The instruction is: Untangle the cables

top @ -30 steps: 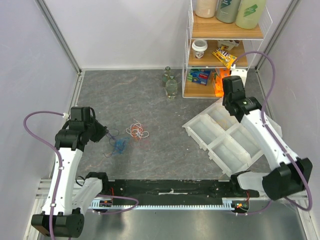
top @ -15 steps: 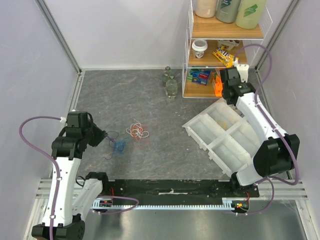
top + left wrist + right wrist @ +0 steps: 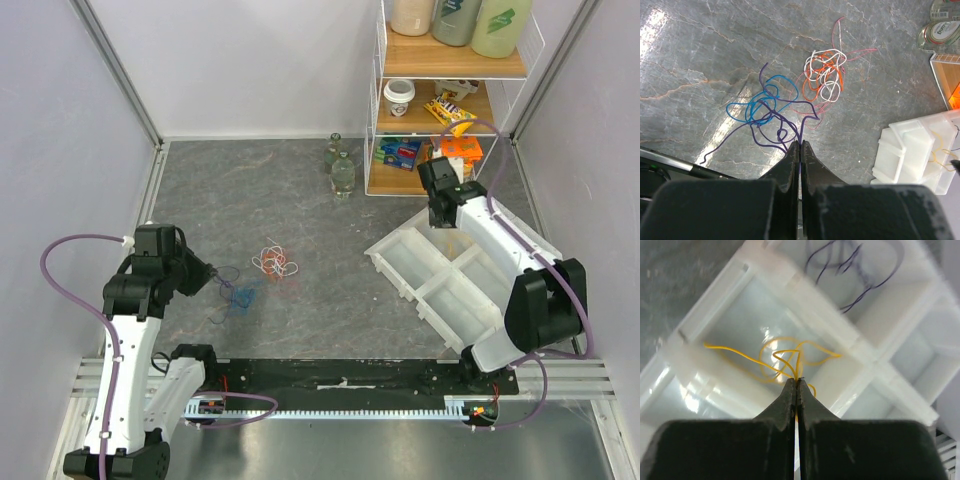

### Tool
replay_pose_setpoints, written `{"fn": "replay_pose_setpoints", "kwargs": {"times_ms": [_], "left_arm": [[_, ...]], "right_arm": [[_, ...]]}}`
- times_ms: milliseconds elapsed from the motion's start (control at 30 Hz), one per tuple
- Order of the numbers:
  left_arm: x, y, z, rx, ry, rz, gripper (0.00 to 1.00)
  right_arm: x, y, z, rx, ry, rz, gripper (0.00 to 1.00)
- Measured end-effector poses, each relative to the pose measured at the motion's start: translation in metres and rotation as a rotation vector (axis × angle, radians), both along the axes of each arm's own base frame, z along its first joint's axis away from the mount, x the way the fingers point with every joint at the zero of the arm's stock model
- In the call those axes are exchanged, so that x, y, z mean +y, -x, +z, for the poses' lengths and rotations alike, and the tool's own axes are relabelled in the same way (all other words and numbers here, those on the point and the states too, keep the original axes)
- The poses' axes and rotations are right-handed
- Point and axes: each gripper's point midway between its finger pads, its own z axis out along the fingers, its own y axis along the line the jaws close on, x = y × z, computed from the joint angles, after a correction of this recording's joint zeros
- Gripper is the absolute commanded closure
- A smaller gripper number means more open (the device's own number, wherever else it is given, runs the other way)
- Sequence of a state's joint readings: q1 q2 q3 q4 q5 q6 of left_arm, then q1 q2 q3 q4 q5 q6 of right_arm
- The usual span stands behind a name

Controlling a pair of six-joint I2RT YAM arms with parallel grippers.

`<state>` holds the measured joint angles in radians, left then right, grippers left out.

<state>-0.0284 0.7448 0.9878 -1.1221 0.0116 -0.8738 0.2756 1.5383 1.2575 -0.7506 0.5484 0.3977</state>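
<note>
My left gripper [image 3: 800, 143] [image 3: 214, 279] is shut on a purple cable [image 3: 771, 131] well above the table. That cable runs into a loose blue cable [image 3: 759, 104] [image 3: 240, 294]. Beyond them lies a small tangle of orange, white and pink cables [image 3: 824, 75] [image 3: 273, 263]. My right gripper [image 3: 797, 380] [image 3: 439, 220] is shut on a yellow cable [image 3: 785, 354], which loops down into one compartment of the white tray [image 3: 805, 315] [image 3: 398, 276]. A dark purple cable [image 3: 855, 265] lies in the neighbouring compartment.
A wire shelf [image 3: 378, 110] with boxes, snacks and bottles stands at the back right, close behind the right arm. Two glass bottles [image 3: 342, 175] [image 3: 940, 32] stand on the table left of it. A black rail [image 3: 340, 375] runs along the near edge.
The right arm has swung left and down from the shelf to over the tray's far compartment. The left gripper has drawn back a little, and the purple and blue cables shifted with it.
</note>
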Motion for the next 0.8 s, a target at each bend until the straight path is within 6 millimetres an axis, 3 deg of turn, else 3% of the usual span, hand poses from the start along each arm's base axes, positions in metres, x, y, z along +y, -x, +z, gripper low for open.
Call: {"fn": "replay_pose_setpoints", "kwargs": {"times_ms": [133, 333, 500, 600, 700, 800], "left_arm": [[-0.002, 0.000, 0.001, -0.006, 0.008, -0.007, 0.98], [-0.013, -0.001, 0.008, -0.057, 0.057, -0.049, 0.98], [-0.019, 0.001, 0.016, -0.101, 0.083, -0.074, 0.98], [-0.022, 0.002, 0.018, -0.111, 0.095, -0.087, 0.98], [-0.026, 0.001, 0.019, -0.108, 0.110, -0.114, 0.98], [-0.032, -0.001, 0.021, -0.100, 0.125, -0.149, 0.98]], "right_arm": [[0.017, 0.020, -0.029, 0.086, -0.061, 0.045, 1.00], [-0.004, 0.020, -0.037, 0.103, -0.047, -0.031, 0.98], [-0.012, 0.018, -0.043, 0.134, -0.025, -0.052, 0.64], [-0.003, 0.018, -0.036, 0.131, -0.048, -0.010, 0.35], [0.017, 0.017, -0.014, 0.090, -0.068, 0.073, 0.29], [0.055, 0.013, 0.027, -0.006, -0.122, 0.216, 0.27]]}}
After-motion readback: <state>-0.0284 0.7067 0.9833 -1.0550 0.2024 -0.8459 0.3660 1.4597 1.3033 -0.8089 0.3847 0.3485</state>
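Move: The right hand holds an end of the yellow cable above its tray compartment, whose middle lies about 4 cm ahead, 4 cm to the right and 13 cm below. The dark cable's compartment is some 12 cm ahead and 11 cm right; an empty one is roughly 3 cm back and 7 cm left, equally low. From the left hand, holding a dark-blue cable, the blue cable lies about 3 cm ahead, level sideways and 19 cm below; the white-orange bundle is roughly 12 cm ahead and 8 cm right, equally low. Down about 4 cm and slightly back over the tray goes the right hand, jogging left, then right; low down, its fingers open wide and let go of the yellow cable, and it swings up and left some 7 cm each way, turning counter-clockwise. The left hand keeps its pinch on the dark-blue cable and carries it about 3 cm right, rising 2 cm and turning slightly clockwise. ##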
